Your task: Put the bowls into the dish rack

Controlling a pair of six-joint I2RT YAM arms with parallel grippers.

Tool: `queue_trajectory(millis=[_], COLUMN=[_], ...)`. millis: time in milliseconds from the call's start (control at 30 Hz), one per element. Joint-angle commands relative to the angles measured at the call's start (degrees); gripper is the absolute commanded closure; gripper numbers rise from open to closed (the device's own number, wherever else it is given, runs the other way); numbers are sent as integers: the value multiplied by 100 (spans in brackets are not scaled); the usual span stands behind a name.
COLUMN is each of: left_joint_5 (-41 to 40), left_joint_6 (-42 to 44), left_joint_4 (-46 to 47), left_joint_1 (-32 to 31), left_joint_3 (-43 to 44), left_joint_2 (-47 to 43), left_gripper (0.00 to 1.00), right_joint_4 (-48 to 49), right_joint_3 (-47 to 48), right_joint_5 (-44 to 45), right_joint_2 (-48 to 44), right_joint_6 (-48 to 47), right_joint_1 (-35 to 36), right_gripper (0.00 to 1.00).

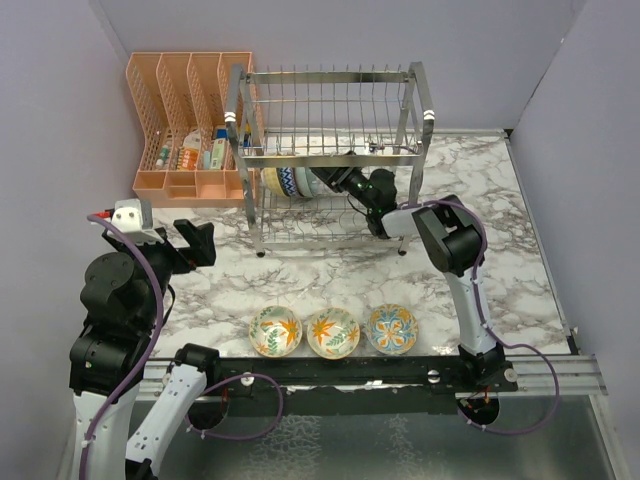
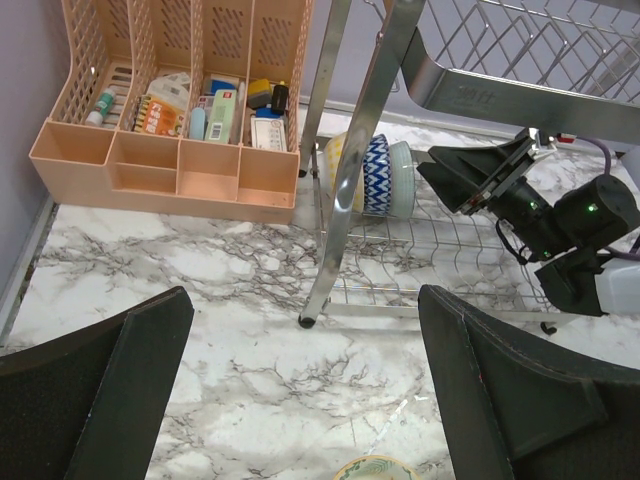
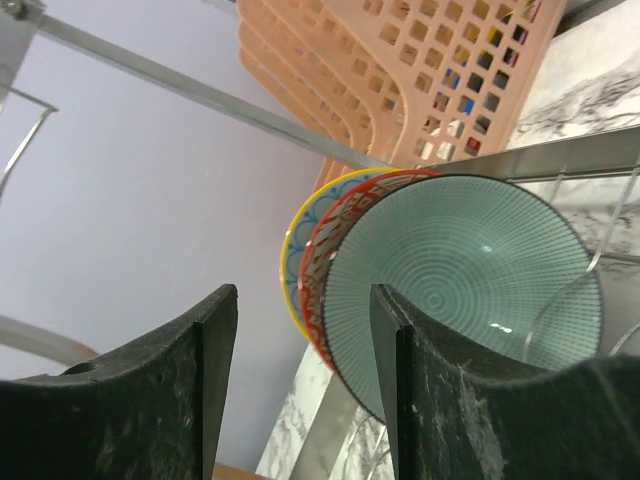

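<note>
Three bowls stand on edge in the lower tier of the chrome dish rack [image 1: 330, 77], at its left end. In the right wrist view they are a pale teal bowl [image 3: 470, 270], a red-patterned one [image 3: 335, 235] and a yellow-rimmed blue one [image 3: 298, 232]. My right gripper [image 1: 335, 180] reaches into that tier and is open [image 3: 305, 320]. One finger lies against the teal bowl's inside and the other stands clear of its rim. Three floral bowls [image 1: 275, 331] [image 1: 332, 332] [image 1: 392, 329] sit in a row on the table's near side. My left gripper [image 1: 195, 243] hovers open and empty over the marble [image 2: 305, 300].
A peach slotted organizer [image 1: 185, 130] with small items stands against the rack's left side. The rack's metal post [image 2: 355, 170] and foot are just ahead of my left gripper. Purple walls close in the left, back and right.
</note>
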Motion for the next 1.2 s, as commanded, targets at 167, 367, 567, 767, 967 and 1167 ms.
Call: queue_trajectory(millis=[167, 367, 567, 767, 967, 1167], left_joint_5=[76, -2, -89, -83, -84, -106], left_joint_6=[-149, -183, -178, -172, -210, -217], left_joint_4=[14, -88, -150, -171, -209, -292], left_joint_1=[-28, -28, -23, -28, -28, -28], left_joint_3=[139, 207, 290, 376, 376, 475], left_joint_2=[55, -41, -127, -156, -244, -278], left_gripper=[1, 1, 1, 1, 1, 1], right_joint_4=[783, 591, -43, -1035, -1746, -2013], right_joint_3=[-127, 3, -464, -727, -816, -1013], right_joint_5=[-1189, -2546, -3550, -4266, -4658, -4982], right_joint_2=[-378, -393, -942, -1495, -1720, -1827], right_joint_6=[627, 1076, 871, 336, -153, -381], right_joint_1=[-58, -50, -50, -52, -50, -12], right_gripper=[45, 45, 45, 45, 45, 45])
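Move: The right hand is inside the rack's lower tier, already clear of the green bowl, whose middle is about 5 cm left, 1 cm back and 4 cm below. The blue-flower bowl, seemingly next, lies some 40 cm back, 16 cm right and 13 cm below; at the same distance back and height, the middle orange-flower bowl is about 2 cm right and the left one 12 cm left. From the left hand, the blue-flower bowl is roughly 10 cm back, 43 cm right and 35 cm below. With its fingers staying half open and empty, the right hand draws back out from beside the nested bowls towards the rack's front edge, about 17 cm back, rising some 6 cm late on before sinking a little, and closing the distance to the front row of bowls. As it withdraws, its wrist swings some 45 degrees counter-clockwise, from pointing forward-left to nearly straight left, while the left hand, open and empty, eases back a couple of centimetres and up a little. ##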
